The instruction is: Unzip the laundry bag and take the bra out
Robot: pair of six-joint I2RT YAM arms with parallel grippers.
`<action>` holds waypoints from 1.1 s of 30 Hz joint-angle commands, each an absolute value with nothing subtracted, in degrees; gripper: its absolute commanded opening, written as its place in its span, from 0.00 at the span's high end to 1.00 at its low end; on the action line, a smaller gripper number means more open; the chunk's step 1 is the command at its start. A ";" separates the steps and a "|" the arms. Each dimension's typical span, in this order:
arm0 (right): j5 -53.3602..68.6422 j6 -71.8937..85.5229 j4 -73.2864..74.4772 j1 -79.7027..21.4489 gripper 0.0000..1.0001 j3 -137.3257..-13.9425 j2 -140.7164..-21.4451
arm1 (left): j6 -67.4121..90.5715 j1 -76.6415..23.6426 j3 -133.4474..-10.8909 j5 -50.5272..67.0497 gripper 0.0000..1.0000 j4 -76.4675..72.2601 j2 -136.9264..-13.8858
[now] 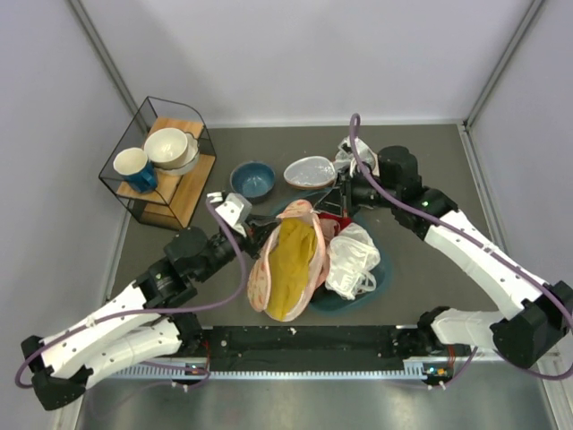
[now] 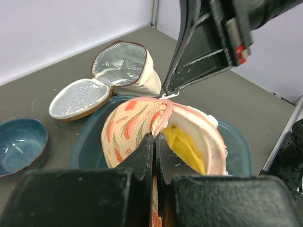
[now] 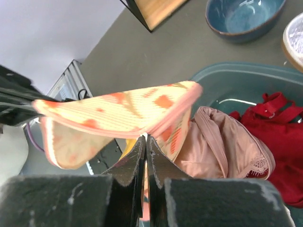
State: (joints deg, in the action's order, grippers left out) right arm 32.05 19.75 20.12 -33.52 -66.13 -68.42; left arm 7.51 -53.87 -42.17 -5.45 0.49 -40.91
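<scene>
The peach-pink printed laundry bag [image 1: 269,269] is held up above the teal basin [image 1: 380,278], its edge gaping open. The mustard-yellow bra [image 1: 293,260] fills the opening. My left gripper [image 1: 258,235] is shut on the bag's left edge. In the left wrist view that gripper [image 2: 155,142] pinches the printed fabric of the bag [image 2: 128,125], with the bra [image 2: 184,144] just right of the fingers. My right gripper [image 1: 324,208] is shut on the zip pull at the bag's far end. In the right wrist view that gripper [image 3: 145,140] holds the bag's small white zip pull.
A pale pink lacy garment [image 3: 222,146], a red garment [image 3: 279,127] and a white glossy bundle [image 1: 352,258] lie in the basin. Behind it are a beige silver-lined pouch [image 1: 312,170] and a blue bowl [image 1: 252,178]. A wire rack [image 1: 166,166] with crockery stands back left.
</scene>
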 commanded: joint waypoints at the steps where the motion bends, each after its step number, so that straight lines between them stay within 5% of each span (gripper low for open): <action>1: 30.59 21.35 16.18 -32.52 1.00 -64.34 -71.19 | 4.40 -53.61 -42.62 -7.64 1.00 2.28 -35.08; 13: 33.57 29.97 3.00 -33.22 1.00 -70.74 -86.81 | 2.64 -53.61 -46.40 -17.81 1.00 12.91 -27.60; 26: 35.95 29.71 14.04 -41.48 1.00 -106.75 -114.06 | 3.87 -53.61 -50.36 -47.34 1.00 24.43 -27.07; 27: 35.86 29.71 15.54 -41.48 0.99 -108.27 -114.86 | 3.78 -53.61 -50.10 -48.68 1.00 24.69 -27.33; 30: 31.76 28.05 18.71 -41.48 0.70 -108.46 -113.66 | 3.61 -53.61 -49.92 -53.15 1.00 26.19 -30.14; 33: 25.87 26.64 19.42 -41.48 0.63 -102.15 -107.52 | 2.73 -53.26 -47.65 -55.54 1.00 25.15 -33.04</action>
State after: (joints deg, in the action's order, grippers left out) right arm 33.01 28.95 16.34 -41.65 -105.51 -114.87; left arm 3.68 -53.69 -48.93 -47.97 26.39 -29.74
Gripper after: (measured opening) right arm 0.348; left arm 0.018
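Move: The left hand already holds the laundry bag by its rim. The bag's middle hangs about 8 cm below that hand, 6 back and 4 right, and it is taken to bare table some 15 cm left, 2 back and 27 below. From that hand, the tub is roughly 14 cm right and 4 ahead, the blue bowl 22 ahead and 9 left. For the right hand, at the zip, the bag is about 11 cm back, 9 left, 6 lower. Both hands swing left about 17 cm, the left turning counter-clockwise with the bag, the right opening off the zip. ##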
